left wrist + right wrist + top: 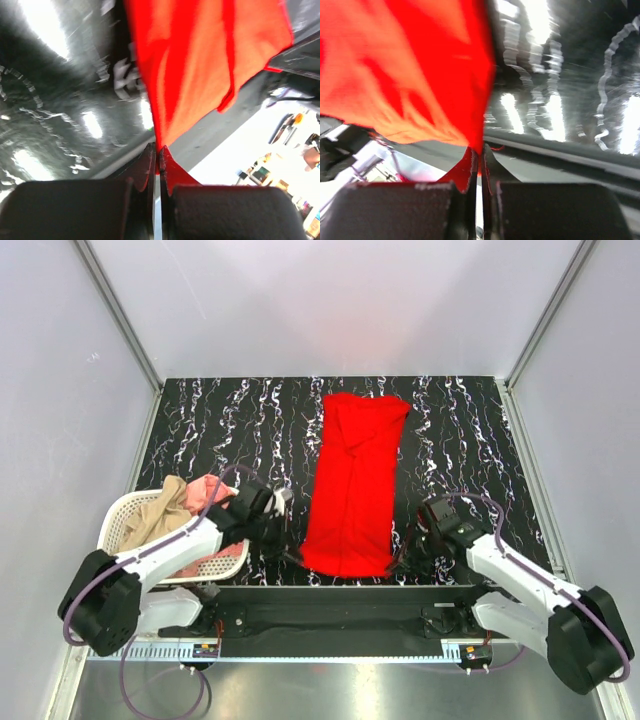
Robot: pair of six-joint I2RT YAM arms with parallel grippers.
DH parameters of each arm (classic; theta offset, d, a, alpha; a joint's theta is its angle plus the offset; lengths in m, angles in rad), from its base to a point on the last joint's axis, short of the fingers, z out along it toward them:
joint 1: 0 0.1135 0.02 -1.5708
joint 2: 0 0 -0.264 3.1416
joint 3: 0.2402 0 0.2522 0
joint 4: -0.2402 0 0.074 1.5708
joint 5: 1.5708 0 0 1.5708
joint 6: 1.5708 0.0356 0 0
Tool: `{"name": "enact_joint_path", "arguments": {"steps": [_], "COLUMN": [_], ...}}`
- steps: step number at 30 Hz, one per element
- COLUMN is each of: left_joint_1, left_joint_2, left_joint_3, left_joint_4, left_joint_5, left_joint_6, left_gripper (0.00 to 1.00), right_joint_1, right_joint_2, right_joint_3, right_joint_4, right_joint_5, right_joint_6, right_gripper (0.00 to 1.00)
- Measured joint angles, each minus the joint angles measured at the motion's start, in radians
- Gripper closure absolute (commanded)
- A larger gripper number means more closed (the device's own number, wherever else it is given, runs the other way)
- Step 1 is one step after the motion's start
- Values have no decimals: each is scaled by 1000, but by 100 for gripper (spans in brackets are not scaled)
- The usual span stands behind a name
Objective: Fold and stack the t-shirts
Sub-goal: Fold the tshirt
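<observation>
A bright red t-shirt (352,485) lies folded into a long strip down the middle of the black marbled table. My left gripper (287,537) is shut on its near left corner; the left wrist view shows red cloth (200,55) pinched between the fingertips (159,156). My right gripper (404,552) is shut on the near right corner, with the red cloth (410,75) running into its closed fingertips (480,152). A tan-beige t-shirt (160,512) and a salmon-pink t-shirt (208,490) lie crumpled in the basket at the left.
The white perforated laundry basket (225,564) stands at the table's near left, under my left arm. The black mounting rail (340,605) runs along the near edge. Grey walls with metal posts close in the table.
</observation>
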Motion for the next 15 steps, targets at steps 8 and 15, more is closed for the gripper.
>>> {"name": "enact_joint_path", "arguments": {"steps": [8,15], "left_joint_1": [23,134], "left_joint_2": [193,597], "left_joint_3": [523,917], "left_joint_4": [-147,-221], "left_joint_5": [-43,-42], "left_joint_6": [24,38], "left_gripper": [100,98], "right_joint_1": [-137,-304], "right_joint_2": [247,628], "right_joint_3": [408,875], "right_joint_4": [-112,-232], "right_joint_5": [64,76], "right_joint_6": [-130,-323], "right_gripper": [100,100]}}
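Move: Each hand already pinches one corner of the red t-shirt's bottom hem, held a few centimetres off the table. Its shoulder end lies about 48 cm ahead and 15 cm right of the left hand, 5 cm below it; from the right hand, 48 cm ahead, 4 cm left and 3 cm below. The shirt's middle is some 21 cm ahead of both, 12 cm right of the left hand and 7 cm left of the right. The laundry basket stands roughly 27 cm left of the left hand and 6 cm farther out. Forward and up in one fast sweep, both arms together carry the still-pinched hem corners over the shirt towards its shoulder end, each about 21 cm out and some 9 cm higher. The left hand also shifts roughly 6 cm right and begins sinking slightly at the end, while the right keeps climbing and tips about 10 degrees; both grippers stay shut. ##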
